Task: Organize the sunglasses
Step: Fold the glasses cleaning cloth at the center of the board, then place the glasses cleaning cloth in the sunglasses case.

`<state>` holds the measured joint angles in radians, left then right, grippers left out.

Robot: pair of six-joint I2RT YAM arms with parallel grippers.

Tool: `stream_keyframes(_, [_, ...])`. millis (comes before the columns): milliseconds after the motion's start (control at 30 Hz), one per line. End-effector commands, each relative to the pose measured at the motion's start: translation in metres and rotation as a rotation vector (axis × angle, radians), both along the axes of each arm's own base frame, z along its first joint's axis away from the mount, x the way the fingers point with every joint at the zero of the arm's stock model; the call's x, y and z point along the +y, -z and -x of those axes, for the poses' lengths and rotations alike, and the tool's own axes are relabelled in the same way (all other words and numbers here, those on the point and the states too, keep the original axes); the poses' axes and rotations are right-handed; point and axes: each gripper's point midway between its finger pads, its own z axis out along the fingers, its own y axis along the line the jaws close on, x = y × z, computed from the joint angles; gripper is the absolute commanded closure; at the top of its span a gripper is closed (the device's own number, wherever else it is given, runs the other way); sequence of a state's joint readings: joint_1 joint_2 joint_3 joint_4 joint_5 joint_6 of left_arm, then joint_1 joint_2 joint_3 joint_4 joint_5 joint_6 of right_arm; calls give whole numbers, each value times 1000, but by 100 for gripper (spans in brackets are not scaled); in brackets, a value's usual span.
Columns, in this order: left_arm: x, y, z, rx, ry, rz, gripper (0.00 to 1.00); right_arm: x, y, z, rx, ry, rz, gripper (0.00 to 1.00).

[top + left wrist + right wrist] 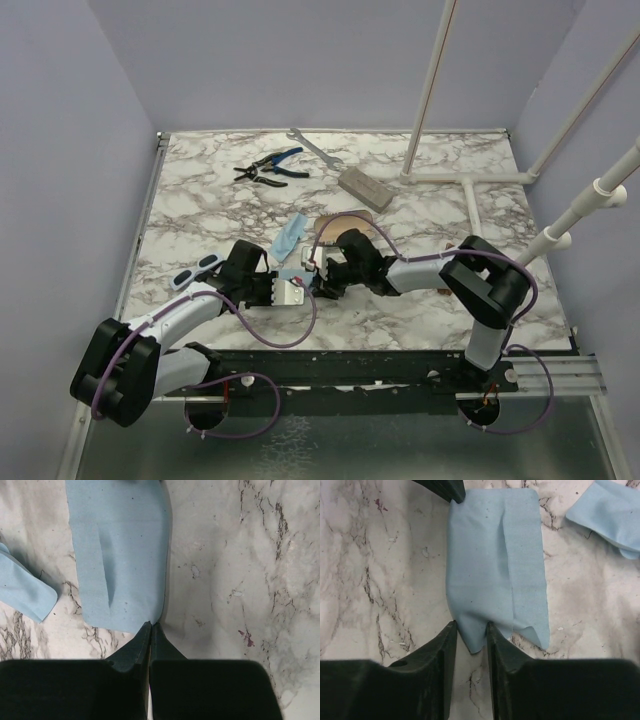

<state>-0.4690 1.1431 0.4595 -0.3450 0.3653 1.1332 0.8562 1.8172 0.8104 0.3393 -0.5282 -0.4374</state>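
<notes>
A light blue cloth [117, 550] lies flat on the marble table between my two grippers. My left gripper [151, 625] is shut, its tips pinching one corner of the cloth. At the opposite end my right gripper [471, 627] has its jaws partly apart, with a bunched corner of the cloth [492, 570] between the fingers. In the top view the two grippers face each other, left gripper [285, 290] and right gripper [318, 283]. A flat [328, 226], rounded tan object lies just beyond the right gripper and is partly hidden by it.
A second blue cloth piece [290, 238] lies beside the first. The grey case [365, 188], pliers [270, 168] and a wrench [315, 148] sit toward the back. The white-framed sunglasses lie left of the left arm. White pipes [470, 178] stand at the right.
</notes>
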Motion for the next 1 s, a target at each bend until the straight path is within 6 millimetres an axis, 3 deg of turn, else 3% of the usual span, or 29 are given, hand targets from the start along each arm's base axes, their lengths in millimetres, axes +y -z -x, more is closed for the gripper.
stream_keyframes(0, [-4, -8, -2, 5, -33, 25, 100, -14, 25, -5, -15, 55, 89, 75])
stream_keyframes(167, [-6, -18, -7, 12, -85, 50, 100, -24, 31, 1, -2, 62, 119, 90])
stream_keyframes(300, [-10, -26, -7, 42, -124, 79, 100, -23, 21, 3, 25, 70, 116, 99])
stream_keyframes(467, [-12, -39, -9, 62, -172, 105, 100, -18, -6, 3, 74, 99, 105, 99])
stream_keyframes(967, [-29, -91, -26, 58, -253, 216, 100, -34, -63, -34, 135, 295, 97, 99])
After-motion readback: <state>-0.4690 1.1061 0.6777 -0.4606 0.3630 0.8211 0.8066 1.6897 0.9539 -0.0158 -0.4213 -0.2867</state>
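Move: The cleaning cloth lies flat just under both hands. Its near left corner is already pinched by the left hand, with the middle about 3 cm ahead and 5 cm to the right. Its near right corner sits between the right hand's open fingers, the middle about 3 cm ahead and 5 cm left of that hand, 1 cm down. The second blue cloth lies some 12 cm ahead of the right hand and 5 cm left, the open glasses case about 14 cm ahead and 7 cm right. The cloth's near right corner is pinched as the right fingers close, the hand staying low; the right hand then rises about 4 cm, drawing a little right and forward. The left hand keeps its shut grip on the near left corner and lifts it about 7 cm, easing slightly forward and right and turning some 15 degrees counter-clockwise, while the right turns about as much clockwise. ##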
